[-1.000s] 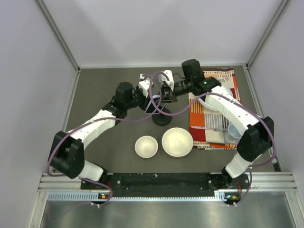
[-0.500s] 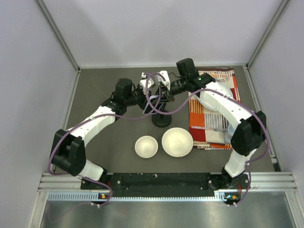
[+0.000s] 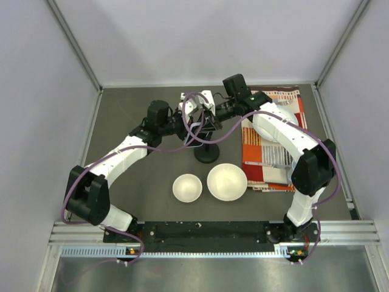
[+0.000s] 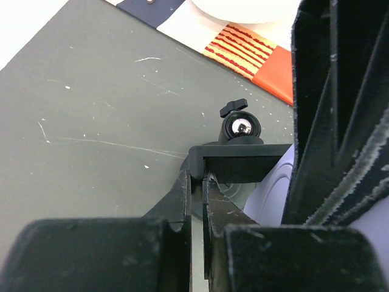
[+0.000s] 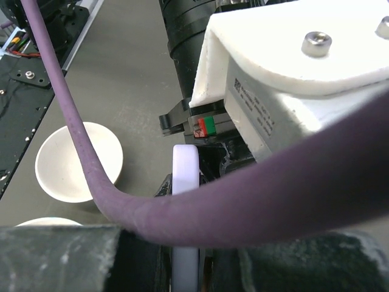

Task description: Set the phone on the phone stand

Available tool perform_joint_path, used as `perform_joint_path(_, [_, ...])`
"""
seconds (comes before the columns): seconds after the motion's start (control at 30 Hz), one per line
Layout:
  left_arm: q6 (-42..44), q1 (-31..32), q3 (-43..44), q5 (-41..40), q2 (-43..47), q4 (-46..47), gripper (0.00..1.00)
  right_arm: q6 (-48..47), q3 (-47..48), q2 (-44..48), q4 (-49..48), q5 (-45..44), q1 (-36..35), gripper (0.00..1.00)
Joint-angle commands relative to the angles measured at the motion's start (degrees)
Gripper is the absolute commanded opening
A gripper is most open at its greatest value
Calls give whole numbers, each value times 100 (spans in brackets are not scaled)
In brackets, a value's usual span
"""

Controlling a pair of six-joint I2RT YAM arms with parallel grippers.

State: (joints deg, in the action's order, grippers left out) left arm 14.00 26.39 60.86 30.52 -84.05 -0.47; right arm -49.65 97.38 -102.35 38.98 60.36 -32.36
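Observation:
The phone stand has its round black base point(image 3: 206, 153) on the grey table, just beyond the two bowls. Its ball joint point(image 4: 241, 126) and black clamp cradle point(image 4: 243, 163) show in the left wrist view. My left gripper point(image 4: 197, 176) is shut on the cradle's corner; from above it point(image 3: 193, 126) comes in from the left. The phone point(image 5: 185, 176) appears edge-on as a pale lavender-white rim, upright between the fingers of my right gripper point(image 5: 185, 204), which is shut on it. From above, the right gripper point(image 3: 210, 120) holds the phone point(image 3: 195, 135) at the cradle, over the stand.
Two white bowls point(image 3: 187, 187) point(image 3: 227, 181) sit near the stand's base. A striped orange, red and white cloth point(image 3: 273, 140) lies at the right with a clear cup point(image 3: 298, 171) on it. Purple cables loop over both grippers. White walls close in the table.
The right arm has swung left, its elbow pulling in from the right edge. The right gripper and the phone have shifted slightly left over the stand. Both grips are unchanged.

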Motion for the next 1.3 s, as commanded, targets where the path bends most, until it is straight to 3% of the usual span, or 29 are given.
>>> perform_joint_path(0.0, [94, 103, 181, 122, 117, 231, 0, 253, 492, -93, -269, -611, 54, 0])
perform_joint_path(0.13, [-151, 94, 32, -423, 187, 468, 0, 806, 527, 4, -40, -1629, 89, 0])
perform_joint_path(0.3, [-819, 103, -443, -1442, 415, 1531, 0, 1738, 449, 22, 250, -2369, 177, 0])
perform_joint_path(0.4, [-1118, 103, -829, -2356, 705, 2110, 0, 2125, 203, 118, 259, -2747, 248, 0])
perform_joint_path(0.43, [-1180, 112, -1074, -2967, 793, 2278, 0, 2204, 159, 153, 259, -3158, 239, 0])
perform_joint_path(0.53, [-1391, 120, -1435, -3604, 1118, 2692, 0, 2696, -17, 363, 145, -4132, 291, 0])
perform_joint_path(0.63, [-1768, 164, -1533, -4018, 1338, 2553, 0, 3144, -543, 740, -380, -5021, 196, 0])
perform_joint_path(0.8, [-1664, 577, -1560, -5298, 1523, 2350, 0, 3909, -949, 918, -734, -7026, -411, 0])
perform_joint_path(0.83, [-1681, 638, -1516, -5537, 1523, 2158, 0, 4049, -975, 909, -734, -7882, -603, 0])
perform_joint_path(1.0, [-2041, 779, -1428, -6206, 1646, 1691, 0, 4384, -1160, 971, -734, -8978, -631, 0])
perform_joint_path(1.13, [-2348, 867, -1454, -6374, 1743, 1515, 0, 4630, -1073, 673, -901, -9235, -587, 0])
perform_joint_path(1.27, [-2480, 1305, -1130, -7444, 1585, 1007, 0, 4710, -642, 225, -954, -9253, -587, 0])
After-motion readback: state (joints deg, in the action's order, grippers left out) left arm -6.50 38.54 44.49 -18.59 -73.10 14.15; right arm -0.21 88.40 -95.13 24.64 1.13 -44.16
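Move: The left fingers already pinch the end of the phone stand's bracket. The stand's middle is about 4 cm to that hand's right, level in reach and 8 cm below. From the right hand, which grips the phone by its edge, the stand's middle is some 4 cm ahead and about 12 cm lower. Nearer the base, the small bowl lies around 9 cm back and 7 cm left of the right hand, the large bowl 7 cm back and 7 cm right. Forward some 4.5 cm and about 2 cm down goes the right hand with the phone, swinging it nearly 60 degrees clockwise to line it up with the stand's bracket. The left hand keeps its pinch, edges forward a centimetre, then draws back that much while carrying the bracket about 5 cm left and turning roughly 40 degrees counter-clockwise. ##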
